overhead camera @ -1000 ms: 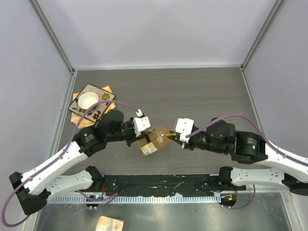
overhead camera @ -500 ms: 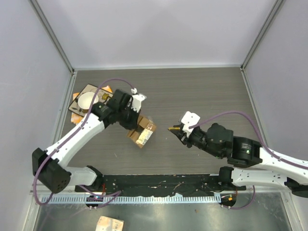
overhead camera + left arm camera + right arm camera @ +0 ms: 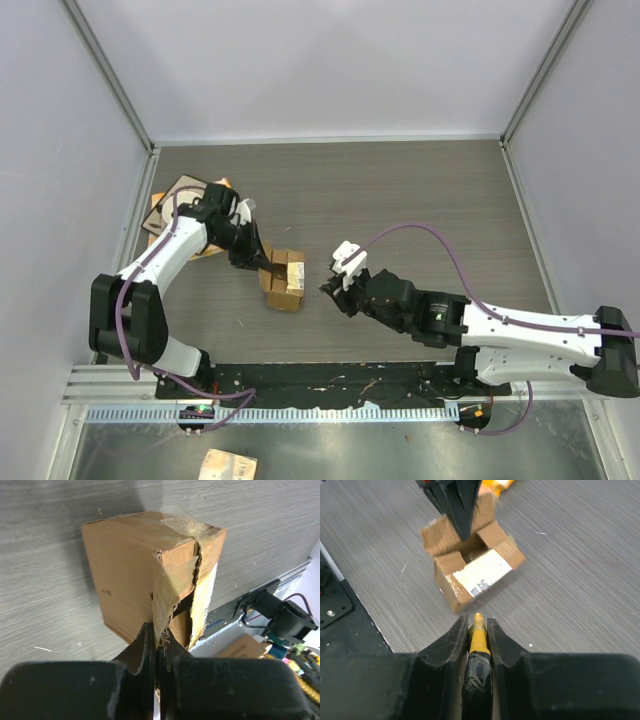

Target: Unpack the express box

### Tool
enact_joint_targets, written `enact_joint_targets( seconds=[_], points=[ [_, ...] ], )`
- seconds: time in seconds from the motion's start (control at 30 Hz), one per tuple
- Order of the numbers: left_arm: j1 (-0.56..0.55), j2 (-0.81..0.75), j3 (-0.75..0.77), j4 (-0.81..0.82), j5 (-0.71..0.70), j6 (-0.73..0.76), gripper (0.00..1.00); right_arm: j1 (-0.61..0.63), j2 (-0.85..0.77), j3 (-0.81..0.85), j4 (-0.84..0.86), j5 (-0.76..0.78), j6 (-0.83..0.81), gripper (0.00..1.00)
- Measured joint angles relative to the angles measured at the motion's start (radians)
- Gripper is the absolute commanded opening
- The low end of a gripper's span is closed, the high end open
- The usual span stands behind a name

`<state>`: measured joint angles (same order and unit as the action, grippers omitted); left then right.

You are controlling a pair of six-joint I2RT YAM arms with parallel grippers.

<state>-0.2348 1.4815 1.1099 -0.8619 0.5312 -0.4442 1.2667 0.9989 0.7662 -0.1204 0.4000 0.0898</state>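
The express box (image 3: 284, 281), small brown cardboard with a white label, lies on the dark table with its top flaps cut open. My left gripper (image 3: 262, 263) is shut on one torn flap at the box's left side. In the left wrist view the jaws (image 3: 159, 637) pinch the ragged flap edge of the box (image 3: 135, 575). My right gripper (image 3: 329, 288) is shut on the yellow utility knife (image 3: 478, 630), whose tip points at the box (image 3: 470, 572) a short way off. The left fingers (image 3: 457, 502) show beyond the open flaps.
The flat brown-and-orange card (image 3: 165, 197) lies at the far left, mostly under my left arm; its cup is partly hidden. Grey walls enclose the table on three sides. The black rail (image 3: 330, 380) runs along the near edge.
My left arm has swung back and to the left, dragging the box left by its flap. My right gripper with the knife has moved left toward the box.
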Motion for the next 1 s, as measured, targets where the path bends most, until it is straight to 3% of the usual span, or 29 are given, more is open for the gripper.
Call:
enact_joint_targets(
  seconds=[0.3, 0.67, 1.0],
  points=[
    [0.048, -0.005, -0.121, 0.124, 0.084, -0.151, 0.00, -0.001, 0.172, -0.018, 0.293, -0.126, -0.095, 0.01],
    [0.054, 0.029, -0.136, 0.214, 0.137, -0.188, 0.00, 0.013, 0.296, 0.035, 0.406, -0.153, -0.265, 0.01],
    [0.054, 0.041, -0.130, 0.214, 0.191, -0.209, 0.00, 0.079, 0.348, 0.058, 0.414, -0.049, -0.440, 0.01]
  ],
)
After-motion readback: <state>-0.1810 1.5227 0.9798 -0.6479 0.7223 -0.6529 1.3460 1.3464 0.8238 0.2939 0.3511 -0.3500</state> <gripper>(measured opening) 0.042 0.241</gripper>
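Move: The open box hangs from or stands under the left hand, which already pinches one flap; its middle lies about 4 cm back, 4 cm to the right and 6 cm below those fingers. From the right hand, already gripping the yellow knife, the box is roughly 8 cm to the left, 4 cm ahead and 14 cm down. The tray with the bowl lies some 16 cm left of the left hand, 12 cm ahead and 11 cm down. Still pinching the flap, the left hand eases about 2 cm right and a little down, turning roughly 15 degrees. The right hand keeps its grip on the knife and sweeps some 9 cm left, nearly level, to just above the near side of the box, slowing at the end while its fingers swing more to the left and flatten. Whether the blade touches cardboard can't be seen. ##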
